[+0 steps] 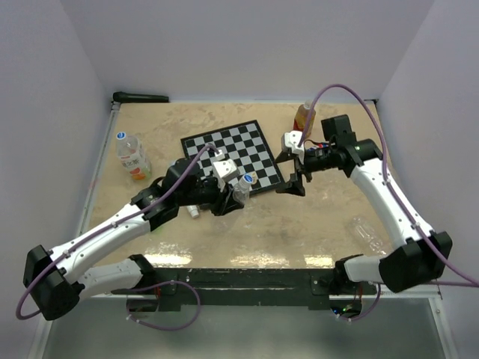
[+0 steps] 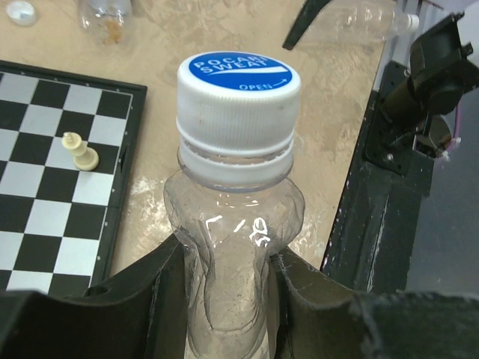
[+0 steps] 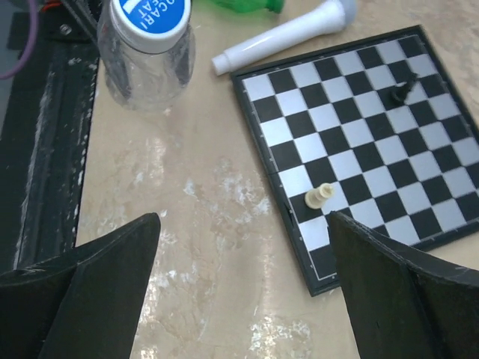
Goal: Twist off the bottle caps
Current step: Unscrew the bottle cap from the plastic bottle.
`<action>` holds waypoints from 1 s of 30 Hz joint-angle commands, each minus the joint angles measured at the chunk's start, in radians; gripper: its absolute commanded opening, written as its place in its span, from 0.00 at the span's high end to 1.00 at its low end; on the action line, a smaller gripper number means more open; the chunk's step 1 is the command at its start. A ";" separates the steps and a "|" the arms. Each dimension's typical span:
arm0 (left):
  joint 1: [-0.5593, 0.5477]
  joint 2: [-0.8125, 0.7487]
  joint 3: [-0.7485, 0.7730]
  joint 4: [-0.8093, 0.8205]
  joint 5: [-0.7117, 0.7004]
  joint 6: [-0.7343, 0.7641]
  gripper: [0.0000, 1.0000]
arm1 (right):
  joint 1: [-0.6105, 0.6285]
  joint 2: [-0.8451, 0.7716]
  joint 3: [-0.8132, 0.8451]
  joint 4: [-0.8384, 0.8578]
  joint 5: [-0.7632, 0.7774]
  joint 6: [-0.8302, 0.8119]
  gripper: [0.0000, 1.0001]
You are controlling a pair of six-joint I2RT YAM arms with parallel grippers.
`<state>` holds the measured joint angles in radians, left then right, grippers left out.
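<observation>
A clear bottle [image 2: 224, 247] with a white and blue bottle cap [image 2: 239, 90] is held up in the air by my left gripper near the chessboard's front corner. My left gripper [image 2: 228, 299] is shut on the bottle's body below the neck, and both jaws dent the plastic. The cap [image 1: 245, 180] sits on the neck. My right gripper [image 1: 293, 179] hangs open just right of the bottle, with nothing between its fingers [image 3: 120, 254]. In the right wrist view the same cap [image 3: 152, 19] shows at the top left. A loose white cap [image 2: 20, 12] lies on the table.
The chessboard [image 1: 236, 155] lies mid-table with a cream piece [image 3: 319, 197] and a black piece [image 3: 402, 91] on it. A labelled bottle [image 1: 131, 155] lies at the left and an orange bottle [image 1: 303, 116] stands at the back. A clear bottle [image 1: 367, 228] lies at the right. A white cylinder [image 3: 284, 34] lies beside the board.
</observation>
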<state>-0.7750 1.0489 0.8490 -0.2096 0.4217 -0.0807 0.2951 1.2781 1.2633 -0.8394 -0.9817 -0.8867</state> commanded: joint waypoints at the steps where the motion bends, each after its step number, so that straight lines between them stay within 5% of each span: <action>1: -0.013 0.026 0.058 -0.045 0.065 0.055 1.00 | 0.001 0.127 0.102 -0.379 -0.126 -0.315 0.02; 9: -0.036 0.102 0.088 -0.066 0.101 0.076 1.00 | 0.019 0.113 0.142 -0.409 -0.133 -0.311 0.02; 23: -0.063 0.223 0.162 -0.105 0.141 0.124 1.00 | 0.096 0.084 0.179 -0.132 -0.100 0.054 0.08; 30: -0.063 0.232 0.176 -0.106 0.129 0.124 1.00 | 0.151 0.098 0.146 -0.116 -0.083 0.091 0.30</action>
<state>-0.8330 1.2831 0.9741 -0.3290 0.5369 0.0231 0.4225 1.3865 1.4029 -0.9966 -1.0626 -0.8589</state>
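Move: My right hand, open and empty, has the blue-topped bottle cap about 10 cm to its left, 3 cm back and 5 cm above. My left hand already grips the clear bottle, with that cap some 7 cm above it, 2 cm ahead and 2 cm to its right. Of the neighbours, the pale chess piece is roughly 10 cm ahead, 7 cm left and 22 cm below my right hand; the chessboard's middle lies about 16 cm ahead, 15 cm left, equally low. I bring the cap and my right fingers together: my left hand keeps its hold on the bottle and sinks about 4 cm while carrying it 3 cm right, turning a little clockwise. My right hand first dips back and down some 4 cm, then climbs again and goes left towards the cap, turning about 10 degrees counter-clockwise; its fingers begin closing around the cap only at the end. ##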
